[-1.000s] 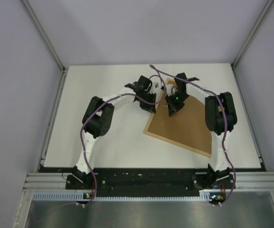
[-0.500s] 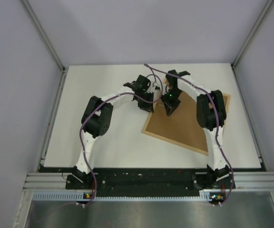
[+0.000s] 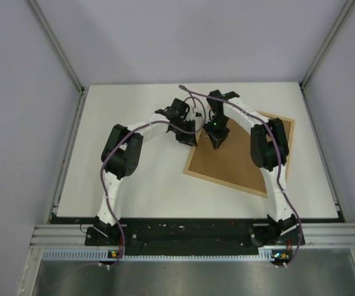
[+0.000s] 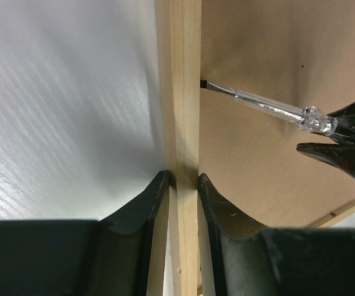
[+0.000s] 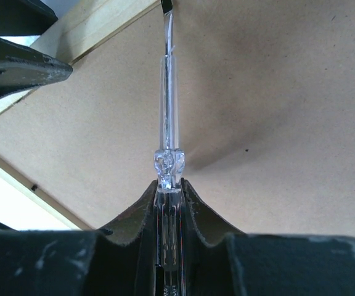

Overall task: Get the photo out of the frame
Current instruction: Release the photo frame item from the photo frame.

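The frame lies face down on the white table, its brown fibreboard back upward. My left gripper is shut on the frame's light-wood rail partway along its left side, one finger on each side. My right gripper is shut on a clear-handled screwdriver. The screwdriver's dark tip touches the inner edge of that rail, where the board meets it. The photo is hidden under the backing.
The white tabletop spreads to the left of the frame. Metal rails run along the table's sides, and grey walls close it in. Both arm bases stand at the near edge.
Both grippers and the frame have shifted a little to the left. The right arm's elbow swung left over the frame. Both grips stayed the same.
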Controlling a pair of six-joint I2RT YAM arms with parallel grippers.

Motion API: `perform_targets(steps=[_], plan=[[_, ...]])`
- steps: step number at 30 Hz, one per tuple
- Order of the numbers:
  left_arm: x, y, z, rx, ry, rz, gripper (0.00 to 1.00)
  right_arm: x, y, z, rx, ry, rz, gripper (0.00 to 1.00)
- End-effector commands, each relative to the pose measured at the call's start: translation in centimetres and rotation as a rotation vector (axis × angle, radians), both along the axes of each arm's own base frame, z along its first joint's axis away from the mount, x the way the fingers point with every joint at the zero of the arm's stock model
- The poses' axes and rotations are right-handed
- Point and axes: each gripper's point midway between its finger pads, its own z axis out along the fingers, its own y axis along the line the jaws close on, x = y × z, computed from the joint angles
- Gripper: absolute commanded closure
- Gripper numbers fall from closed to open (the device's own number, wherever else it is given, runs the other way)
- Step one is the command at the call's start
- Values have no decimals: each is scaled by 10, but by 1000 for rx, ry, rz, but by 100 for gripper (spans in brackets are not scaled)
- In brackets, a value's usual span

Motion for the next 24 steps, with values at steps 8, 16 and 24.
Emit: perform_targets(steps=[8,16,24], plan=[[-55,-39,51,-278,25,-210,74,45,79,31,194,-232,38,100],[-56,-32,75,-371,-12,-213,43,47,79,35,176,-242,23,100],[-53,-13,83,-431,-32,-182,40,41,81,29,147,-233,31,100]])
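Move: The left hand already pinches the frame's left rail, with the frame's near-left corner about 12 cm back and 4 cm left of it, and the screwdriver tip about 5 cm ahead and 3 cm right. The right hand holds the screwdriver, its tip at the rail's inner edge some 4 cm ahead, 5 cm left and 2 cm below. The middle of the brown backing board lies about 10 cm right and 1 cm back of the right hand. The left hand, still pinching the rail, first eases back and left, then opens its fingers and comes free, going on back along the rail and rising, about 3 cm back and 2 cm up in all, while its fingers tilt some 15 degrees flatter towards the right. The right hand keeps its grip on the screwdriver and goes about 3 cm left and a little up, its blade still against the inner edge and pushing the rail left. ##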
